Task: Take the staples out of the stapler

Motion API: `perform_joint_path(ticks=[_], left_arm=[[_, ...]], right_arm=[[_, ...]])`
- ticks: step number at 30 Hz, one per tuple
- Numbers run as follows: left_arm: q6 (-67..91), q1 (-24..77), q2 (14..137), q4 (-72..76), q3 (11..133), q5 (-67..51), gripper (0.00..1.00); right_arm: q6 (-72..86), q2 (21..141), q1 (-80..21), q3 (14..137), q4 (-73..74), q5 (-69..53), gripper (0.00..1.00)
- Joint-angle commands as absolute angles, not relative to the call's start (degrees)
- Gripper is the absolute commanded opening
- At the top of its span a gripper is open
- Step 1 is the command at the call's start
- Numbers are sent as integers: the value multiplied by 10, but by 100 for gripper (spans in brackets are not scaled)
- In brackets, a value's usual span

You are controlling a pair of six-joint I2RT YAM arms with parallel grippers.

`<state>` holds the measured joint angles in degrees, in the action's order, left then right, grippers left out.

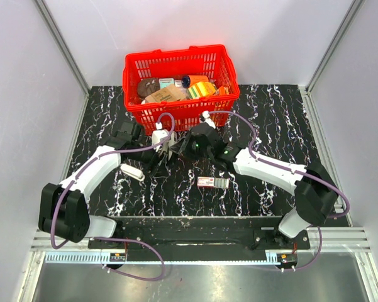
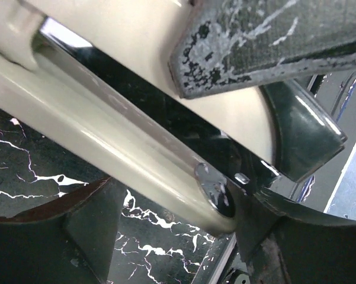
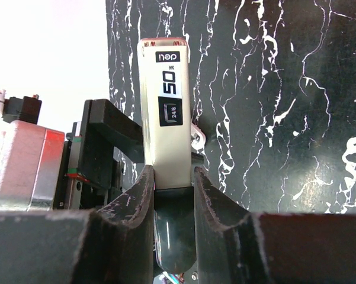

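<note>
A cream stapler (image 3: 164, 89) with a black rear end and a "50" label is held above the black marble table, in front of the red basket. My right gripper (image 3: 173, 177) is shut on its rear part, a finger on each side. My left gripper (image 2: 166, 136) is closing on the same stapler (image 2: 106, 136) from the other side. In the top view both grippers (image 1: 165, 146) (image 1: 187, 143) meet and hide most of the stapler.
A small flat oblong (image 1: 212, 182) with red-pink ends lies on the table near the right arm. A white oblong piece (image 1: 132, 171) lies by the left arm. The red basket (image 1: 133, 104) full of items stands just behind the grippers.
</note>
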<state>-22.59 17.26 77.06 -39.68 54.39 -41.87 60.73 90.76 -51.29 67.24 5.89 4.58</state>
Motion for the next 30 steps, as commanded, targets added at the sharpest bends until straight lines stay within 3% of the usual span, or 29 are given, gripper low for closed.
perform_joint_path(ticks=[1,4,9,12,14,18,21,25,30], left_arm=[[-249,176,763,-379,558,-437,67],[-256,176,754,-378,553,-431,51],[-258,176,747,-377,550,-415,15],[-253,176,741,-372,546,-410,6],[-244,176,735,-366,542,-407,3],[-222,175,726,-355,539,-405,0],[-200,174,722,-347,537,-408,0],[-172,171,718,-337,537,-408,0],[-131,152,717,-317,539,-414,0]], right_arm=[[628,883,-520,678,-18,31,0],[628,889,-520,672,-22,25,0],[634,903,-522,662,-37,6,0],[628,906,-524,657,-45,2,0],[621,908,-525,656,-49,2,1],[608,909,-528,651,-58,-13,37],[599,911,-532,652,-59,-13,50],[593,914,-541,653,-66,-17,55],[592,919,-549,656,-67,-15,51]])
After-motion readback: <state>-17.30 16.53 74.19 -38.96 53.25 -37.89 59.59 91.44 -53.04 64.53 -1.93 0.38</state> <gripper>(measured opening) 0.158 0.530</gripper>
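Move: The stapler hangs jaws apart in the right fingers, gripped at its black nose, its middle about 4 cm ahead of the right hand and 2 cm to its left. From the left hand its base's tip lies almost between the open fingers, about 1 cm to the right and 1 cm up. The staple box lies on the table some 16 cm to the right and 9 cm back of the left hand, the white bar roughly 12 cm left and 5 cm back. The left hand closes its fingers on the free tip of the stapler's base, from about three-quarters open to a narrow pinch, and then shifts about 1 cm to its left, keeping hold. The right hand, which starts out gripping the black nose of the cover, eases about 2 cm left and nearly as far back towards the left hand, and late on its fingers part to roughly half open, staying around the nose. ##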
